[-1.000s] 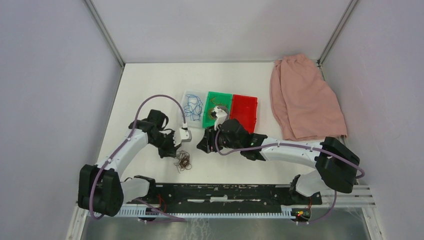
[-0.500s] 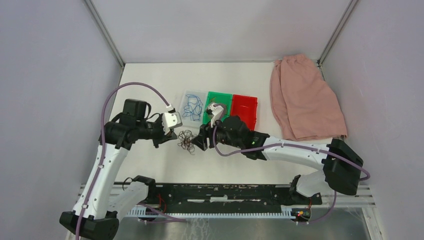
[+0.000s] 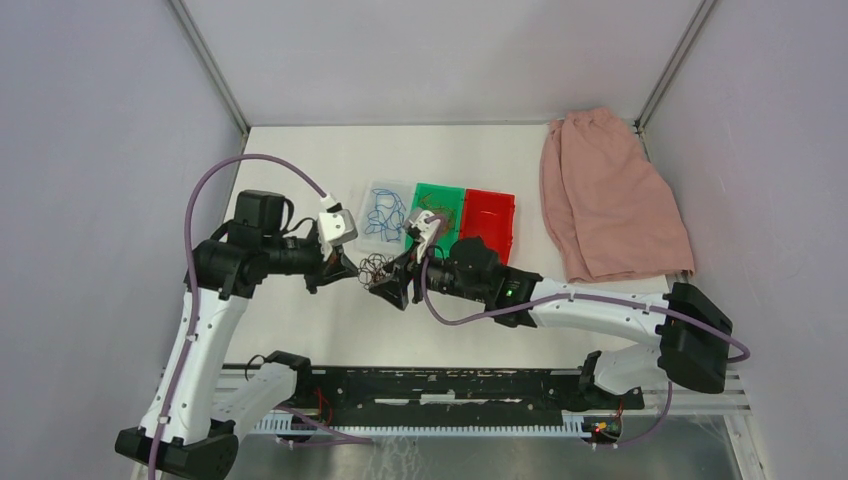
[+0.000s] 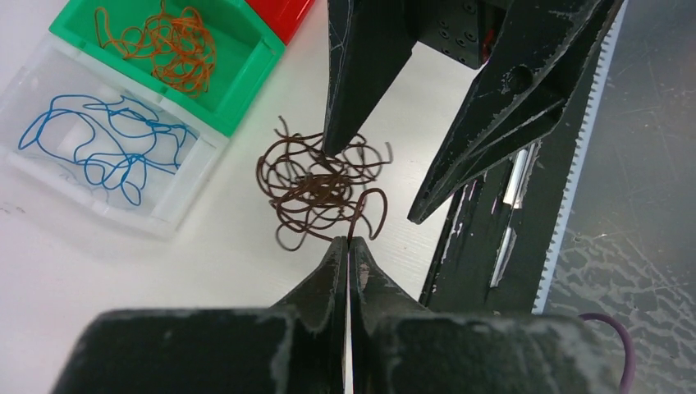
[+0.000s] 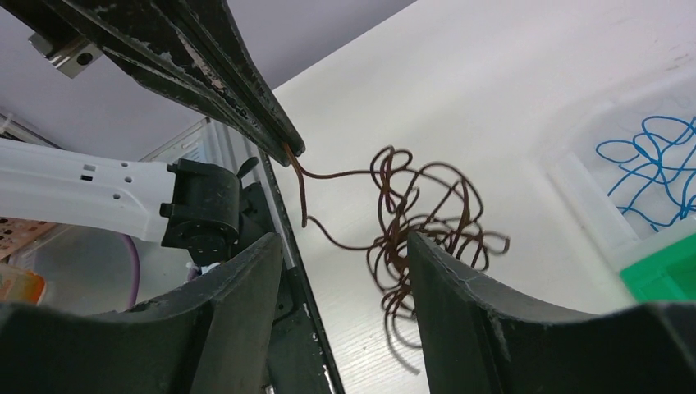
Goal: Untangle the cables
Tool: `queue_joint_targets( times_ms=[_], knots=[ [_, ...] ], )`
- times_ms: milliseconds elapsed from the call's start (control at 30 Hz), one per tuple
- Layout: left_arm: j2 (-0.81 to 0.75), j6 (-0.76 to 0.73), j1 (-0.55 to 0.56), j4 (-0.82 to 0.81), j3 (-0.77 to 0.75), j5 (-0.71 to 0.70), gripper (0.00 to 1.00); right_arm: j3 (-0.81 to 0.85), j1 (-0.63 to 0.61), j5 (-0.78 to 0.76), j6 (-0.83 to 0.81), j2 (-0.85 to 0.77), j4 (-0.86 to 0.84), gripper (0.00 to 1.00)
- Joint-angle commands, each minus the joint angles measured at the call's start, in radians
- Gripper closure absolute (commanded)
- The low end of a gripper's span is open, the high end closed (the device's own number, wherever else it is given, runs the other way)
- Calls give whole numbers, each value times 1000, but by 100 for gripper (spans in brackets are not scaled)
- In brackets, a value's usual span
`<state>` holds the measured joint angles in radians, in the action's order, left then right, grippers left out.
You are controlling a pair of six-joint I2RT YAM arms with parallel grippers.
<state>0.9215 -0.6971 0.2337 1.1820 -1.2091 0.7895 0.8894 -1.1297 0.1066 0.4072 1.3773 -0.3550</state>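
A dark brown cable tangle hangs above the table, seen close in the left wrist view and the right wrist view. My left gripper is shut on one strand end of it; its tips also show from the other side. My right gripper is open, with part of the tangle dangling between its fingers and against one fingertip. Blue cables lie in a clear bin. Orange-red cables lie in a green bin.
A red bin stands right of the green one. A pink cloth lies at the back right. The black rail with the arm bases runs along the near edge. Grey walls close in both sides.
My left gripper has shut on the brown tangle, lifted it off the table and carried it slightly back. My right gripper has opened wider and risen to the tangle.
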Motion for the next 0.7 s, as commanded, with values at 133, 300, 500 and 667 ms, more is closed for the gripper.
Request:
queue_joint_targets(
  times_ms=[133, 300, 500, 667],
  knots=[
    [-31, 113, 4, -25, -40, 43, 96, 11, -7, -17, 90, -94, -118, 36],
    [-36, 175, 4, -65, -35, 48, 96, 57, -8, 21, 131, -52, -103, 38],
    [-46, 180, 4, -70, -38, 39, 96, 98, -8, 31, 157, -4, -65, 46],
    [-52, 183, 4, -69, -37, 41, 96, 121, -8, 8, 140, 2, -9, 72]
  ],
)
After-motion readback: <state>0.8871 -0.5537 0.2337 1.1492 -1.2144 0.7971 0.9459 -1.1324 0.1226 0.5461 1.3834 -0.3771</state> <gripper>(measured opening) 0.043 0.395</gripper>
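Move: The right hand's target, the brown cable strand just under the left fingertips, lies about 3 cm to its left, level fore and aft and roughly 2 cm above. The hanging brown tangle is some 3 cm ahead, 3 cm left and 4 cm below; the clear box with the blue cable is about 22 cm ahead, 1 cm left and 20 cm below. From the left hand, the pinched strand is right at its fingertips, 1 cm below. The left fingers keep their pinch on the brown strand, easing up about 1 cm, while the right hand brings its open fingers around it just below them. The right hand rises some 4 cm, then shifts a little over 1 cm left and sinks about 1 cm, tilting roughly 10 degrees, its fingers closing to a bit over half their starting gap; a grip can't yet be seen. ##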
